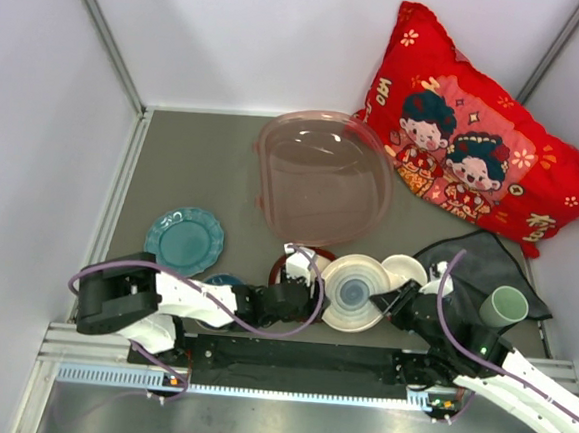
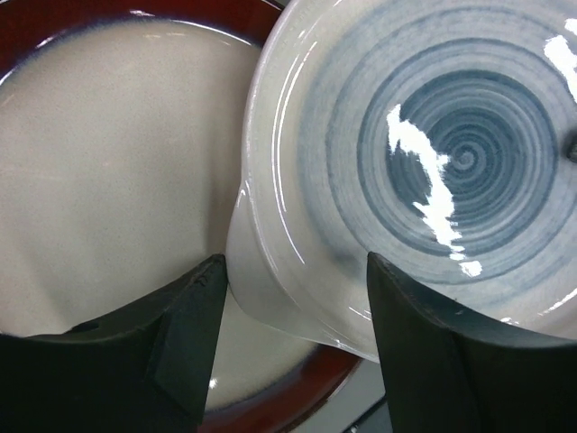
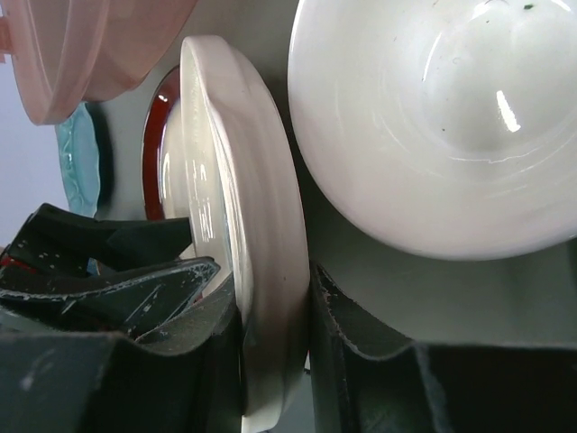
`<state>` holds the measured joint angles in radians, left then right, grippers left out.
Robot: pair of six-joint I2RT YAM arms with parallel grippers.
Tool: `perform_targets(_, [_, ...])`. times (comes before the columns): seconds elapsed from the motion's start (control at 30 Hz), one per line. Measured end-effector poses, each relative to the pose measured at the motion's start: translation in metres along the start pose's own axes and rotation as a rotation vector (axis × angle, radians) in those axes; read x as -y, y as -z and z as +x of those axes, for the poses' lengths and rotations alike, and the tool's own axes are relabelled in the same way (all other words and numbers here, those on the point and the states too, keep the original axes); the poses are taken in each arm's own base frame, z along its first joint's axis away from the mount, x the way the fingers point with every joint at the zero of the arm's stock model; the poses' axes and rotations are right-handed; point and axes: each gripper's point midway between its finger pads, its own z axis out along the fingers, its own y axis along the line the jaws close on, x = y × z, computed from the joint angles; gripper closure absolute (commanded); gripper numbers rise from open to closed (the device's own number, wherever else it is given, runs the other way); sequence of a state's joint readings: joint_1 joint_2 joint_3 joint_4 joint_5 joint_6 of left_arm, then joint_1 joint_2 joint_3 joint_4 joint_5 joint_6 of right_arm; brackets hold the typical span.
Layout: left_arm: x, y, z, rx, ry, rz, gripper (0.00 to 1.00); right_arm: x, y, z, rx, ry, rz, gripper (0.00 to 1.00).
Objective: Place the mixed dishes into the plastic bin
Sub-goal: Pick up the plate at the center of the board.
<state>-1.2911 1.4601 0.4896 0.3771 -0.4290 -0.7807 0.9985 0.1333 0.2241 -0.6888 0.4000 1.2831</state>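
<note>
The blue-ringed white plate (image 1: 354, 292) lies near the table's front, overlapping a red-rimmed cream plate (image 1: 296, 265). My right gripper (image 1: 388, 303) is shut on its right rim (image 3: 261, 225), a finger pressed on each face. My left gripper (image 1: 309, 286) stands open at the plate's left side, its fingers (image 2: 194, 307) straddling the plate's white handle tab (image 2: 270, 289). The blue spiral (image 2: 460, 162) shows in the right half of the left wrist view. The pinkish plastic bin (image 1: 323, 174) stands behind, with nothing in it. A teal scalloped plate (image 1: 184, 238), a cream-white bowl (image 1: 408, 270) and a pale green cup (image 1: 504, 307) lie around.
A dark grey cloth (image 1: 477, 259) lies under the cup at the right. A red cartoon-print pillow (image 1: 477, 131) leans in the back right corner. A small blue dish (image 1: 222, 280) peeks out by the left arm. White walls close in the table on three sides.
</note>
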Motion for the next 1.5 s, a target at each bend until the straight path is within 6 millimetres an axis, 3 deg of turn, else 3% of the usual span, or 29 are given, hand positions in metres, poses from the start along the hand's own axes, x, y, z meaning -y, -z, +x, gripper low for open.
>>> perform_targets(0.1, [0.003, 0.007, -0.005, -0.014, -0.013, -0.001, 0.17, 0.000, 0.000, 0.001, -0.005, 0.005, -0.003, 1.00])
perform_targets(0.17, [0.009, 0.014, -0.017, 0.001, -0.015, 0.009, 0.15, -0.001, 0.002, 0.000, -0.005, 0.011, -0.003, 1.00])
perform_targets(0.47, [0.043, 0.072, -0.118, 0.214, 0.001, 0.073, 0.13, -0.003, 0.008, -0.004, -0.006, 0.055, -0.003, 1.00])
perform_targets(0.57, [0.041, 0.094, -0.144, 0.275, -0.003, 0.052, 0.12, -0.006, 0.010, -0.005, -0.010, 0.085, -0.006, 1.00])
perform_targets(0.77, [0.012, 0.124, -0.162, 0.323, -0.030, -0.051, 0.06, -0.023, 0.023, -0.012, -0.035, 0.187, -0.016, 1.00])
perform_targets(0.97, [-0.024, 0.157, -0.172, 0.368, -0.035, -0.151, 0.01, -0.066, 0.043, -0.032, -0.024, 0.257, -0.097, 1.00])
perform_targets(1.13, [-0.043, 0.172, -0.174, 0.382, -0.046, -0.212, 0.01, -0.102, 0.051, -0.046, -0.008, 0.305, -0.133, 1.00])
perform_targets(1.3, [-0.047, 0.190, -0.186, 0.380, -0.054, -0.243, 0.01, -0.141, 0.043, -0.054, -0.006, 0.366, -0.146, 1.00])
perform_targets(1.5, [-0.045, 0.233, -0.221, 0.449, -0.002, -0.212, 0.01, -0.187, 0.011, -0.055, -0.035, 0.393, -0.170, 1.00])
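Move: The swirl plate's middle is about 6 cm left of the right hand, which already pinches its right handle. From that hand the bin's middle lies about 28 cm ahead and 14 cm left, the red-rimmed plate 15 cm left on the table, and the white bowl 8 cm ahead and 6 cm right. The left hand has the swirl plate's middle about 8 cm to its right and 2 ahead, with the red-rimmed plate just below, 2 cm left. The swirl plate, still pinched by its right handle, is held almost in place while the left hand, its fingers opening wide, comes off the other handle, rises fast, then swings left and away. Then the right hand lifts the plate about 17 cm, curving left and forward towards the bin and turning some 15 degrees counter-clockwise as its fingers tip up. ##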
